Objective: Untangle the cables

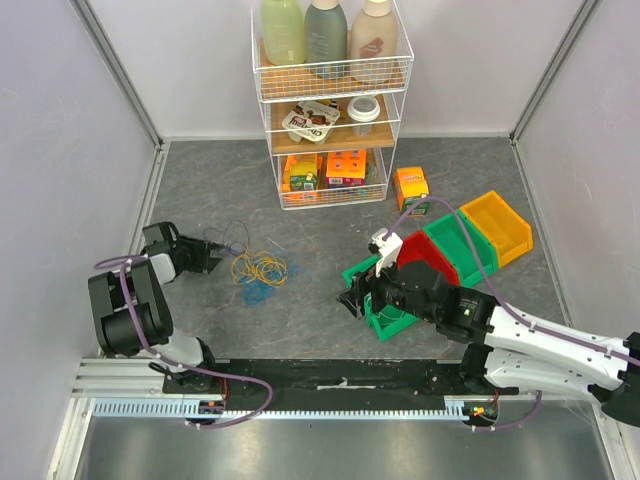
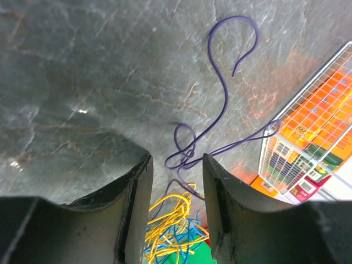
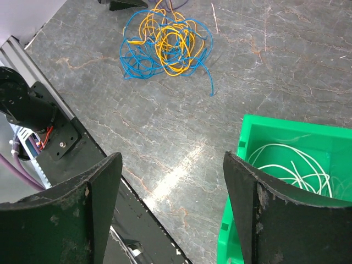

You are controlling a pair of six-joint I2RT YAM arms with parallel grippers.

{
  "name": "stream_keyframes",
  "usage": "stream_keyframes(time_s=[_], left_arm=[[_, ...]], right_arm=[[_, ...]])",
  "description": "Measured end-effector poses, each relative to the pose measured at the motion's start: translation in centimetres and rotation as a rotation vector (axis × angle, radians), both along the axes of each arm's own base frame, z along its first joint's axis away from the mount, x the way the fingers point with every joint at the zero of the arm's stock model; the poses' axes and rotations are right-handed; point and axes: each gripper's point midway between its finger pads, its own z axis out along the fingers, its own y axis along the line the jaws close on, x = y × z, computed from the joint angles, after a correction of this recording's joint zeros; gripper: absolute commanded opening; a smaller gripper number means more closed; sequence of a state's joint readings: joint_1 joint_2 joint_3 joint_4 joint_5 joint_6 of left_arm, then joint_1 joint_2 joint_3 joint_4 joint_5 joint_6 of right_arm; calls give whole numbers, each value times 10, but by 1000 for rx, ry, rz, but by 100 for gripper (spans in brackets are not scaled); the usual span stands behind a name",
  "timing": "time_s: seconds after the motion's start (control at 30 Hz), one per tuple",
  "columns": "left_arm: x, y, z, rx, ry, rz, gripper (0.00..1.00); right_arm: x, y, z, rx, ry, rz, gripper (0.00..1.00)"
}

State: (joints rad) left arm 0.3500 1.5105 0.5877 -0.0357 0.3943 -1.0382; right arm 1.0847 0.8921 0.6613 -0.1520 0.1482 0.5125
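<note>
A tangle of yellow cables (image 1: 262,267) and blue cables (image 1: 257,291) lies on the grey floor left of centre. A thin dark cable (image 1: 232,238) loops out from it toward the shelf. My left gripper (image 1: 217,256) sits low by that dark cable. In the left wrist view the dark cable (image 2: 225,104) runs to a knot (image 2: 187,149) just ahead of my left gripper (image 2: 177,160), whose jaws stand partly apart and grip nothing. Yellow cables (image 2: 170,212) show through the gap. My right gripper (image 3: 173,162) hangs wide open beside a green bin (image 3: 234,228) holding white cable (image 3: 291,165).
A white wire shelf rack (image 1: 330,110) with bottles and boxes stands at the back. An orange box (image 1: 411,188) and red (image 1: 425,250), green (image 1: 462,240) and yellow (image 1: 497,224) bins lie to the right. A black rail (image 1: 330,375) runs along the near edge.
</note>
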Motion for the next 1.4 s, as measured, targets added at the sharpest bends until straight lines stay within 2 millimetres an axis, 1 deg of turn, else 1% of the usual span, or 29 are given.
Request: stream_keyframes(time_s=[0.1, 0.17, 0.2, 0.3, 0.37, 0.43, 0.47, 0.6, 0.63, 0.67, 0.73, 0.77, 0.8, 0.9, 0.97, 1.0, 1.07, 1.13, 1.17, 1.2, 1.23, 1.27, 1.3, 1.37, 1.4], left_arm=[[9, 2, -2, -16, -15, 13, 34], [16, 3, -4, -22, -21, 20, 20], [18, 5, -5, -18, -22, 24, 16], [18, 7, -7, -8, -16, 36, 8], [18, 10, -5, 7, -19, 46, 2], [15, 12, 4, 30, -33, 58, 2], [13, 13, 12, 42, -44, 63, 2], [9, 20, 63, 125, -151, 88, 2], [6, 22, 82, 156, -186, 96, 2], [4, 24, 97, 181, -217, 102, 2], [-2, 31, 135, 252, -286, 126, 2], [-6, 34, 158, 295, -330, 140, 2], [-9, 36, 176, 327, -365, 148, 2], [-24, 38, 250, 434, -513, 159, 2], [-36, 34, 308, 501, -631, 151, 2], [-41, 32, 330, 526, -677, 147, 2], [-54, 24, 382, 577, -784, 121, 2], [-64, 12, 414, 606, -870, 77, 2], [-70, 5, 427, 613, -910, 43, 2], [-73, -2, 435, 612, -937, 12, 2], [-76, -11, 441, 604, -963, -33, 2], [-76, -19, 442, 588, -979, -84, 2], [-76, -27, 439, 566, -984, -136, 2], [-70, -41, 426, 511, -968, -240, 2], [-66, -47, 414, 477, -948, -296, 2]], right_arm=[[-1, -1, 4, 20, 3, -5, 82], [-1, -1, 5, 24, 6, -7, 82], [-1, -1, 5, 23, 7, -7, 82], [-2, -2, 2, 13, 12, -7, 82], [-2, -3, 1, 7, 15, -12, 82], [-1, -3, -1, 5, 21, -17, 82], [-1, -3, -1, 5, 25, -19, 82], [-1, -1, -7, -4, 43, -22, 82], [-1, -1, -9, -11, 49, -22, 81], [-1, 0, -12, -18, 53, -22, 82], [-1, 1, -19, -38, 65, -20, 81], [-1, 3, -23, -47, 72, -17, 81], [-1, 4, -26, -55, 80, -13, 81], [-3, 10, -33, -58, 107, 0, 81], [-4, 15, -35, -51, 117, 10, 81], [-4, 17, -36, -49, 122, 15, 81], [-5, 21, -39, -52, 129, 26, 82], [-4, 24, -43, -63, 138, 32, 82], [-4, 26, -45, -71, 141, 36, 82], [-3, 29, -46, -80, 145, 44, 83], [-2, 33, -47, -86, 147, 53, 83], [-1, 37, -46, -90, 147, 60, 83], [1, 42, -45, -96, 145, 70, 83], [5, 54, -39, -100, 135, 89, 83], [9, 62, -33, -102, 125, 102, 84]])
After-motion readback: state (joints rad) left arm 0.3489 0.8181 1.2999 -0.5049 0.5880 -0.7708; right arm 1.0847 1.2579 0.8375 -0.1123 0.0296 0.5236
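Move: The nearest loops of the purple cable lie just off the left fingertips, about 3 cm ahead, 1 cm to the right and 2 cm below; from the same hand the yellow cable is some 12 cm right and 3 cm back, the blue cable about 14 cm right and 5 cm back. From the right hand, roughly 19 cm lower, the yellow cable lies about 20 cm left and 13 cm ahead, the green bin 8 cm ahead and 9 cm right. The left hand eases about 2 cm forward and slightly down, shuts its half-open fingers on the purple cable, then whips it up some 44 cm while drawing back, drifting first left and then right, the fingers tipping up from steeply downward to above level and keeping their pinch as the hand begins to sink. Meanwhile the open right hand, touching nothing, slides about 6 cm left and a few centimetres down, towards the yellow and blue cables and away from the green bin. ##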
